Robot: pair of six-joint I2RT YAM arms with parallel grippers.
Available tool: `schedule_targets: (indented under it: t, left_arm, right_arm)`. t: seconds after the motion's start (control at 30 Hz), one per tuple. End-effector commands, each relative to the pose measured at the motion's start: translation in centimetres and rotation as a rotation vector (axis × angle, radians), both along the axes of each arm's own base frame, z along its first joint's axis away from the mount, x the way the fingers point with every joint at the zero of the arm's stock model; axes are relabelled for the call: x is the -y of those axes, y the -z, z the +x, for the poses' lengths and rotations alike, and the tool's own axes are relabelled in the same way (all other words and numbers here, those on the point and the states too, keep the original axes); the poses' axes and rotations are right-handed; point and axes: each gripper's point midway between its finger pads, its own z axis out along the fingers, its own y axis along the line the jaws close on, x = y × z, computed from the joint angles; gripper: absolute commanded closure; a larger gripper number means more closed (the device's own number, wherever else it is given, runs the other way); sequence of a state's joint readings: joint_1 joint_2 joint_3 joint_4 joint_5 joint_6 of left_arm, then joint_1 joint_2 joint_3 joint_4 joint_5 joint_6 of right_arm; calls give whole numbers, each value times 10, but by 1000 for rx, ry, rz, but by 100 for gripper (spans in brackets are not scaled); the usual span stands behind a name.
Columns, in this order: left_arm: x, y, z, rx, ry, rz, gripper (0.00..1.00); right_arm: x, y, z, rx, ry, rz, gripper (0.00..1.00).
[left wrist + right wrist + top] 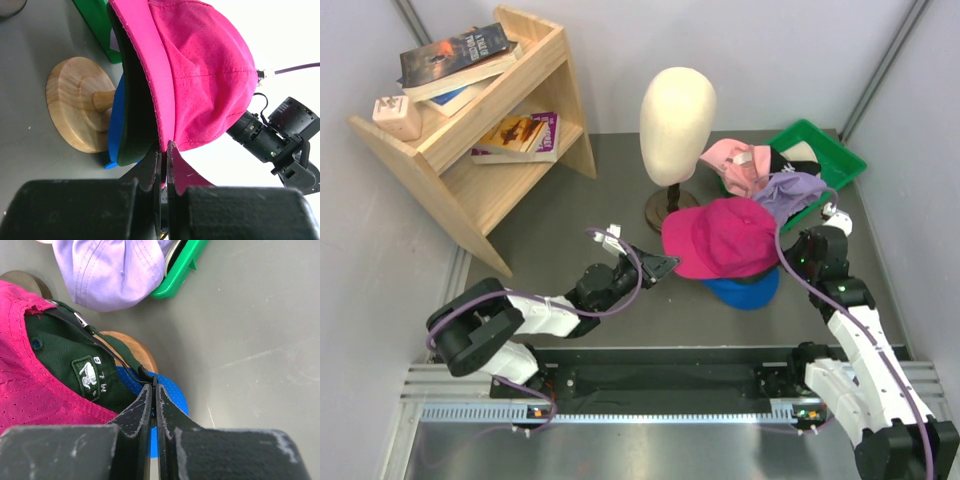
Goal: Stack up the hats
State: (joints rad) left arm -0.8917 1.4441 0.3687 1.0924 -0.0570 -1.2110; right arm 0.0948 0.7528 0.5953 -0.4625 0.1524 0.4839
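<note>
The magenta hat (720,238) hangs over the blue hat (748,291), held from both sides. My left gripper (665,266) is shut on its brim (150,75), the fingers pinching the brim's edge at the left gripper (164,146). My right gripper (792,256) is shut on the black back strap of the magenta hat (30,405), seen at the right gripper (154,383). The blue hat (116,117) (172,390) rests on a round wooden stand (77,110) (131,347). A lavender hat (790,191) (107,270) lies at the tray's near edge.
A green tray (830,150) (182,267) at the back right holds a light pink hat (732,160) and a black hat (783,160). A cream mannequin head (677,110) stands behind the magenta hat. A wooden bookshelf (490,130) with books fills the back left.
</note>
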Motion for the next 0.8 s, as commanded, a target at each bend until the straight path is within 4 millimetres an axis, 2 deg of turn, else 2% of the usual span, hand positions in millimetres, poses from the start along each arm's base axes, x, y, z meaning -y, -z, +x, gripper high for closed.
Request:
schedule_targets:
  t: [0.0, 0.03, 0.1, 0.13, 0.17, 0.23, 0.27, 0.33, 0.37, 0.43, 0.47, 0.5, 0.53, 0.57, 0.6, 0.63, 0.67, 0.7, 0.77]
  left_arm:
    - [-9, 45, -4, -83, -5, 103, 100]
    - [-10, 44, -4, -75, -7, 106, 100]
    - [-13, 40, -4, -50, -15, 122, 87]
    - [-15, 38, -3, -42, -24, 130, 79]
    - [-18, 30, -3, -16, -36, 132, 62]
    - [-25, 31, 0, -9, -66, 169, 52]
    - [-28, 23, -1, 20, -74, 174, 42]
    - [-34, 22, 0, 32, -94, 210, 37]
    - [-38, 10, 0, 68, -104, 207, 34]
    - [-46, 4, 3, 86, -137, 234, 27]
    - [-52, 0, 1, 101, -149, 259, 25]
    - [-57, -1, 2, 107, -165, 280, 18]
    - [-67, -13, 6, 127, -217, 275, 14]
    - [-76, -3, 6, 125, -234, 348, 10]
    - [-82, -3, 8, 134, -255, 376, 7]
    - [-93, -14, 12, 155, -312, 381, 4]
    - [-99, -13, 13, 175, -322, 428, 2]
    - [-105, -11, 14, 177, -333, 462, 2]
    - [-114, -20, 18, 214, -354, 495, 1]
  right_arm:
    - [18, 0, -7, -6, 66, -51, 100]
    - [16, -2, -7, 5, 55, -48, 100]
    - [11, -13, -6, 46, 24, -35, 100]
    - [10, -17, -6, 56, 16, -34, 96]
    - [8, -27, -5, 81, 5, -29, 88]
    - [6, -34, -7, 83, -17, -35, 76]
    - [3, -43, -6, 104, -32, -26, 64]
    - [0, -49, -7, 118, -51, -21, 55]
    - [-2, -56, -7, 138, -60, -15, 45]
    - [-2, -61, -9, 142, -69, -17, 35]
    - [-2, -71, -9, 162, -68, -22, 27]
    - [0, -75, -10, 166, -66, -33, 24]
    - [3, -79, -11, 170, -60, -43, 22]
    - [7, -90, -14, 185, -40, -59, 18]
    - [10, -97, -15, 198, -36, -73, 17]
    - [12, -105, -16, 213, -29, -84, 16]
    - [15, -120, -17, 245, -17, -94, 15]
    - [17, -126, -17, 258, -14, -110, 14]
    - [21, -145, -16, 294, 3, -125, 13]
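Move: The left gripper is already shut on the brim of the pink cap, whose middle lies about 11 cm to its right, 4 cm ahead and about level; the dark stand's base is about 18 cm straight ahead and 12 cm lower. The right gripper pinches the green cap's back strap, that cap's middle about 12 cm left, 2 cm ahead and 3 cm up. The blue bill is 8 cm left, 3 cm back, 6 cm below; the purple cap about 16 cm straight ahead, 5 cm lower. Open both grippers and back them off the stack. Dip the left about 3 cm while its fingers spread to free the pink brim, then draw it left, away from the cap, and back up, wrist turning counter-clockwise. Let the right release the green strap and climb some 9 cm, easing back slightly with its fingertips tipping up. ##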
